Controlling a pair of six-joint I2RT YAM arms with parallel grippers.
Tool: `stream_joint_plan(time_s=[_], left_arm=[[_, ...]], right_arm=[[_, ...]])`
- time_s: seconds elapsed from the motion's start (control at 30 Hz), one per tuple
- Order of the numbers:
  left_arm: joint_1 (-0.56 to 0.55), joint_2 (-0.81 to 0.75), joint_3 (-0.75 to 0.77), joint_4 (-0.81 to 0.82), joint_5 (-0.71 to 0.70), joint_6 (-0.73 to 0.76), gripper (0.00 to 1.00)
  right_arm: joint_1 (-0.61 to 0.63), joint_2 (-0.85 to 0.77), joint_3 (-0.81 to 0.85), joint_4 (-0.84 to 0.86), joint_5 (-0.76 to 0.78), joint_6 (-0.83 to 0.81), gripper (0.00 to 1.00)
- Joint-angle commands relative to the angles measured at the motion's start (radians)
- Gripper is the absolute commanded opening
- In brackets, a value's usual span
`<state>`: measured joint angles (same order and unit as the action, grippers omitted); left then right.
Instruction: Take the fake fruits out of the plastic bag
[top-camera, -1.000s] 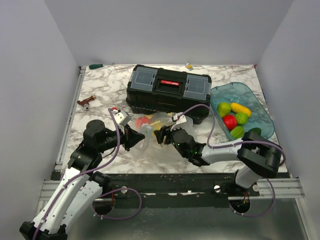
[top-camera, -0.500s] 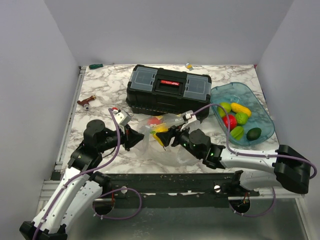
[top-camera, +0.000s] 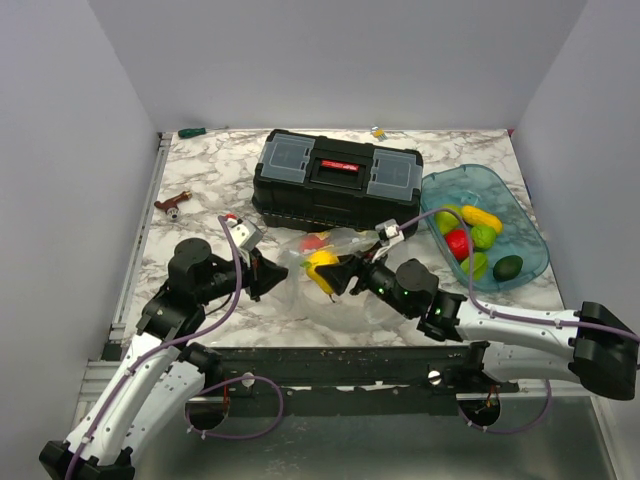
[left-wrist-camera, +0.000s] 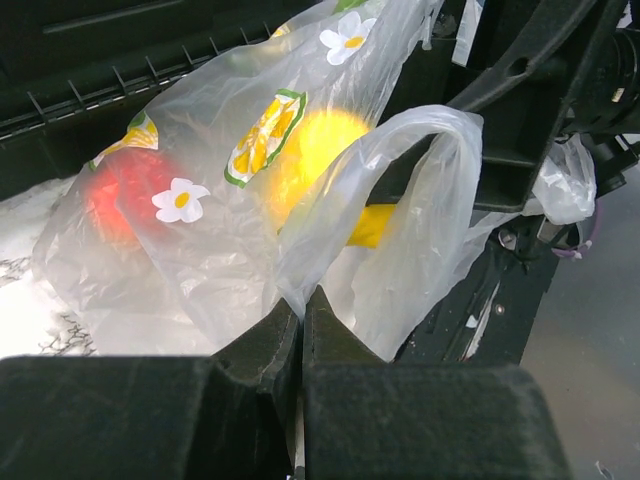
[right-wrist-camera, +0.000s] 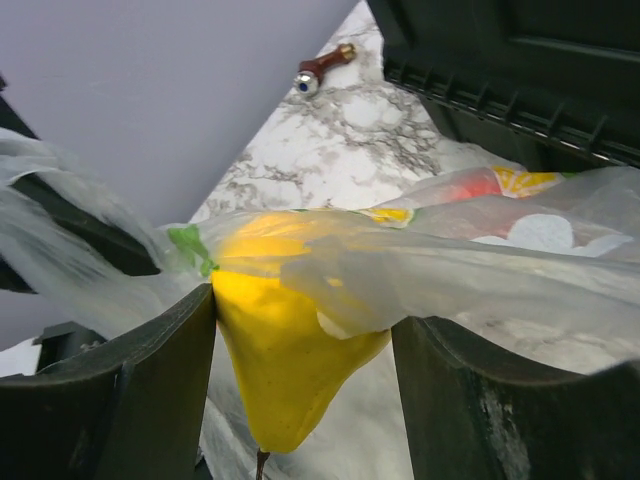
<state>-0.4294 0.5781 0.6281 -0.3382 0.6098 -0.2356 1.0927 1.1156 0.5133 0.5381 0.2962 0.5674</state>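
The plastic bag (top-camera: 345, 250), clear film printed with flowers and lemon slices, lies in front of the black toolbox (top-camera: 335, 180). My left gripper (top-camera: 272, 276) is shut on a fold of the plastic bag (left-wrist-camera: 200, 240), its tips (left-wrist-camera: 302, 300) pinching the film. My right gripper (top-camera: 338, 274) is shut on a yellow pear (right-wrist-camera: 290, 380), stem down, with bag film draped over its top. A red fruit (left-wrist-camera: 120, 190) is still inside the bag (right-wrist-camera: 480, 270). Several fake fruits (top-camera: 470, 240) lie in the blue tray.
The translucent blue tray (top-camera: 535, 262) stands at the right, beside the toolbox. A brown-handled tool (top-camera: 172, 204) lies at the left edge. A green item (top-camera: 190, 131) and a small object (top-camera: 378, 131) sit by the back wall.
The right arm's elbow has swung out to the right and lower while its gripper stayed at the bag. The yellow pear shows more clearly now. The left arm has not moved.
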Motion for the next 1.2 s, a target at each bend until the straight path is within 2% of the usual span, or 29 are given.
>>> stream_joint_plan(time_s=[0.0,0.1,0.27,0.5,0.73,0.97,1.17], left_arm=[[0.003,-0.013,0.018,-0.005,-0.045,0.007,0.00],[0.004,-0.017,0.020,-0.017,-0.086,0.009,0.00],[0.007,-0.011,0.022,-0.019,-0.093,0.009,0.00],[0.008,0.001,0.019,-0.013,-0.064,0.005,0.00],[0.009,0.000,0.020,-0.015,-0.068,0.007,0.00],[0.012,0.004,0.021,-0.013,-0.060,0.004,0.00],[0.013,0.011,0.022,-0.014,-0.051,0.002,0.00]], right_arm=[[-0.002,-0.021,-0.006,0.100,-0.175,-0.025,0.24],[-0.002,-0.034,-0.009,0.125,-0.265,-0.024,0.24],[-0.001,-0.071,-0.027,0.167,-0.320,-0.009,0.24],[-0.003,-0.083,0.033,0.163,-0.234,-0.015,0.24],[-0.002,-0.133,0.172,-0.081,0.014,-0.131,0.23],[-0.005,-0.284,0.151,-0.269,0.432,-0.188,0.23],[-0.032,-0.310,0.179,-0.423,0.648,-0.226,0.24]])
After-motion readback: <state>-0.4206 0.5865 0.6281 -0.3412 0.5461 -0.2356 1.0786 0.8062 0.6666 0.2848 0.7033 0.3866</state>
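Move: The right hand, already gripping the yellow fruit with bag film still draped over it, has the blue basin roughly 36 cm to its right, 17 cm ahead and 11 cm lower. From that hand the red fruit in the bag lies about 10 cm ahead, 5 cm left and 11 cm down; the toolbox stands some 25 cm straight ahead, its middle slightly lower. From the left hand, pinching the bag's rim, the basin is about 46 cm right, 17 cm ahead and 13 cm down. Back about 4 cm and a little left while rising, the right hand draws the gripped yellow fruit clear of the bag, then keeps climbing and swings right and forward towards the basin, ending some 11 cm higher. The wrist first turns counter-clockwise, then about 40 degrees clockwise, fingers tipping up slightly. The left hand keeps its shut pinch on the bag. ##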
